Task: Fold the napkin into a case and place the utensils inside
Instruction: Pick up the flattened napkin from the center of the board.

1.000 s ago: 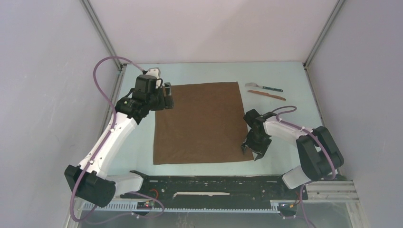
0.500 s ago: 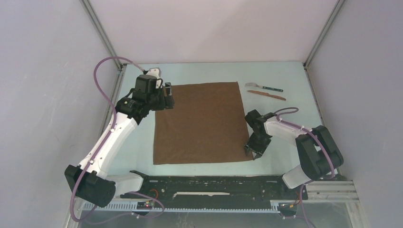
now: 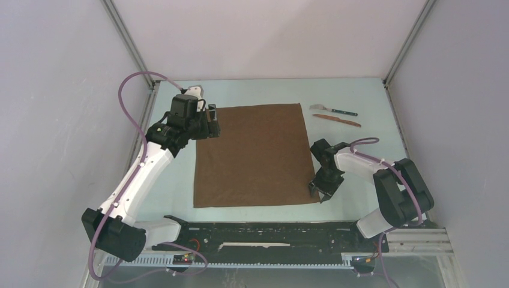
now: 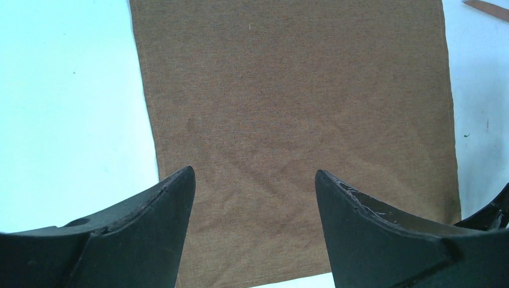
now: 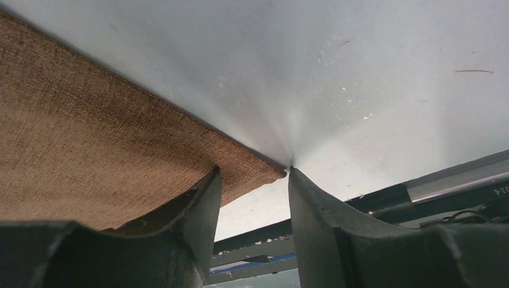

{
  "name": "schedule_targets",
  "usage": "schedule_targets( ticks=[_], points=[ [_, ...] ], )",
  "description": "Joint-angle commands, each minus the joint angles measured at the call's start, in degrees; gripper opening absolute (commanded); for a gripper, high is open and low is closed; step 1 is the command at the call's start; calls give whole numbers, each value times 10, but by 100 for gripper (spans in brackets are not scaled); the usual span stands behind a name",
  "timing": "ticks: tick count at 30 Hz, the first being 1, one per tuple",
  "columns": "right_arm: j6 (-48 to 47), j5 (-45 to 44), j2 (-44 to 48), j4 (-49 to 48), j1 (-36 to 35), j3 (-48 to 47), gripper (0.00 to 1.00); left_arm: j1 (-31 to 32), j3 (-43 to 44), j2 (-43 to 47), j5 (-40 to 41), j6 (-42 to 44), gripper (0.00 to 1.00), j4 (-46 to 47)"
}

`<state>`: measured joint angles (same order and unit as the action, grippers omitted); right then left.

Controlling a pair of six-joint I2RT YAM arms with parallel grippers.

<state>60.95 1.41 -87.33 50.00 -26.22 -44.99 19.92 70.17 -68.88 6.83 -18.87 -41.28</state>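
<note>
The dark-brown napkin point(image 3: 255, 156) lies flat and square on the pale table; no case shape shows. My left gripper point(image 3: 213, 123) hovers open over its far-left corner; in the left wrist view the napkin point(image 4: 294, 108) fills the space under the left gripper point(image 4: 255, 177). My right gripper point(image 3: 321, 192) is down at the near-right corner, half open and closing. There the right gripper point(image 5: 253, 171) straddles the corner of the napkin point(image 5: 90, 150): one finger rests on the cloth, the other on bare table. The utensils, a teal-handled fork point(image 3: 334, 110) and a reddish-brown knife point(image 3: 337, 119), lie far right.
A black rail point(image 3: 258, 231) runs along the near edge, just beyond the right gripper, and shows as the rail point(image 5: 420, 186) in the right wrist view. Grey walls and metal posts close in the table on three sides. The knife tip point(image 4: 486, 7) peeks in at top right.
My right gripper has slid a little down and right onto the napkin's near-right corner, its jaws narrower than before. The left arm, napkin and utensils have not moved.
</note>
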Motion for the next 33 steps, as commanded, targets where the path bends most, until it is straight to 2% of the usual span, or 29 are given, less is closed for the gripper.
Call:
schedule_targets(
  ticks=[1,10,13,17,19,22,24,26,29,33],
  points=[
    [48,-14,-30,-13,-5,22,54,0,-1,5,-6,14,80,13],
    [83,-49,-27,-28,-6,35,37,-1,-2,7,-8,14,80,14],
    [88,-48,-21,-29,-9,37,22,-1,-3,7,-7,13,80,15],
    [103,-38,-2,-29,-16,36,10,0,-9,2,17,-8,80,13],
    [107,-34,8,-19,-15,32,0,-2,-5,-4,46,-47,77,-25],
    [115,-46,16,4,-17,23,0,-25,-43,15,48,-127,73,-85],
    [114,-54,20,3,-18,22,0,-55,-120,50,27,-195,72,-106],
    [114,-58,20,1,-19,21,0,-77,-176,87,43,-269,74,-140],
    [102,-49,14,-14,-19,21,0,-78,-259,133,83,-370,75,-200],
    [88,-46,6,-35,-23,21,0,-70,-324,167,98,-450,76,-219]
  ],
)
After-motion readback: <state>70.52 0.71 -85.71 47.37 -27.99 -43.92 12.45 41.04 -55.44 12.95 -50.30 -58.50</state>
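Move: My left hand is high over the napkin's left part. The near-left corner lies about 20 cm back, 7 cm left and 23 cm down; the napkin's middle is 13 cm right, 1 cm ahead. My right fingers, half open and pointing down at the board, straddle the near-right corner, whose tip sits 2 cm back, 1 cm right and 1 cm down. From them the napkin's middle is about 17 cm ahead, 22 cm left. With my right hand I slide about 1.5 cm left and forward at board level, turning slightly clockwise, while shutting the fingers to pinch the near-right corner, then hold there. Once it has shut, my left hand swings back, down and somewhat left, some 23 cm in all and gathering speed, towards the near-left corner, tipping steeply down and turning counter-clockwise, fingers staying open. ##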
